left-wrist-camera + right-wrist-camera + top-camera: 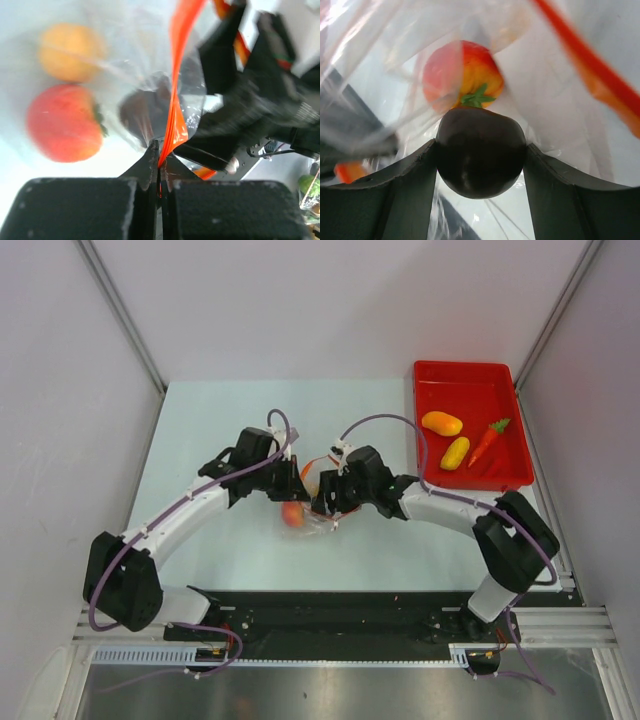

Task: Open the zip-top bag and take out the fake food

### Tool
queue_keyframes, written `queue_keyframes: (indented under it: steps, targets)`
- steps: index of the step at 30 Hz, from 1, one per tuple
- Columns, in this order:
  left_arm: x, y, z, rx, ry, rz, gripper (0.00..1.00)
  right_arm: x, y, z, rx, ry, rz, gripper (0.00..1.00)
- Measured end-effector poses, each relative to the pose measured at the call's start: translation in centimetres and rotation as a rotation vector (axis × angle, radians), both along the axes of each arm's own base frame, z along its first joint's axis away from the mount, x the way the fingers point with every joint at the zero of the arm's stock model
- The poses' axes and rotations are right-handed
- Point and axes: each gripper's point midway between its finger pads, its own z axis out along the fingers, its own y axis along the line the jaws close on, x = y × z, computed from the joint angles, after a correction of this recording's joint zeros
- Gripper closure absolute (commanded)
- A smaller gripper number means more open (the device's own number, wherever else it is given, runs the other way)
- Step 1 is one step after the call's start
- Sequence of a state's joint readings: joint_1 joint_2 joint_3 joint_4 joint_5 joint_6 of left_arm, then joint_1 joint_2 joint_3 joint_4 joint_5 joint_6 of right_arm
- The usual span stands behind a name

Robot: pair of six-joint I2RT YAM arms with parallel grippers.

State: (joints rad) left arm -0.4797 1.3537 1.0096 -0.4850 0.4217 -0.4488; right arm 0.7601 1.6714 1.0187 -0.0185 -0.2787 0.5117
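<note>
The clear zip-top bag (310,515) lies mid-table between the two arms. My left gripper (160,162) is shut on its orange-red zip strip (176,75), pinching the strip's end. My right gripper (480,150) reaches inside the bag, and its fingers are shut on a dark round piece (480,167) of fake food. Behind that piece in the bag sits a peach-red round fruit (462,75) with a green top. The left wrist view shows that fruit (62,122) and an orange fruit (70,50) through the plastic. From above, the left gripper (299,478) and right gripper (323,504) nearly meet.
A red tray (470,390) stands at the back right, holding an orange oval (441,423), a yellow oval (455,452) and a green-topped carrot (487,440). Grey walls close in the table on the left, right and far sides.
</note>
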Motion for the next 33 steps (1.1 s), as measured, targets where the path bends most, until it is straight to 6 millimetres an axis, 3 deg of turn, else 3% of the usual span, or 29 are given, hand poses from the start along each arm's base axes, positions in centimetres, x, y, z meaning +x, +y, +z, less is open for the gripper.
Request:
queue_keyframes:
  steps: [7, 14, 21, 26, 33]
  targets:
    - [0.2, 0.7, 0.0, 0.009, -0.001, 0.009, 1.0, -2.4, -2.5, 3.4, -0.018, -0.065, 0.018, 0.75]
    - [-0.3, 0.0, 1.3, -0.046, -0.02, -0.026, 1.0, -2.6, -4.6, 8.1, 0.024, -0.173, -0.012, 0.75]
    - [-1.2, -2.2, 2.9, -0.134, -0.04, -0.114, 1.0, -0.8, -3.5, 6.6, -0.04, -0.112, -0.064, 0.75]
    - [-2.1, -3.4, 3.3, -0.146, -0.047, -0.156, 1.0, 0.8, -2.8, 5.7, -0.104, -0.081, -0.112, 0.81]
    - [-2.1, -3.1, 1.9, -0.096, -0.023, -0.133, 1.0, 1.3, -2.1, 7.2, -0.084, -0.051, -0.156, 0.82]
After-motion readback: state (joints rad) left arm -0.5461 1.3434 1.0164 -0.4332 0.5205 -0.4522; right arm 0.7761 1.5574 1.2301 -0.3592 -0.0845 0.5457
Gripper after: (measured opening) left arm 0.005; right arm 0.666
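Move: The right hand already holds the dark eggplant between its fingers, inside the bag; the red bin it is bound for lies roughly 35 cm to its right and 22 cm farther out. Through the plastic, the tomato sits about 7 cm left of this hand, 3 cm ahead and 5 cm below, the orange some 8 cm ahead and 4 cm left. From the left hand, pinching the zip edge, the eggplant is about 3 cm ahead, 4 cm right and slightly lower. Keeping its grip on the eggplant, the right hand pulls up some 8 cm while drawing right and a little back, then swings forward about 4 cm and partly back left, dipping before it rises again, with a slight clockwise turn. The left hand keeps the orange zip edge pinched shut in its fingers and, after a short leftward drift, follows about 4 cm to the right with some back and up, rolling a little, then sinks slightly. ##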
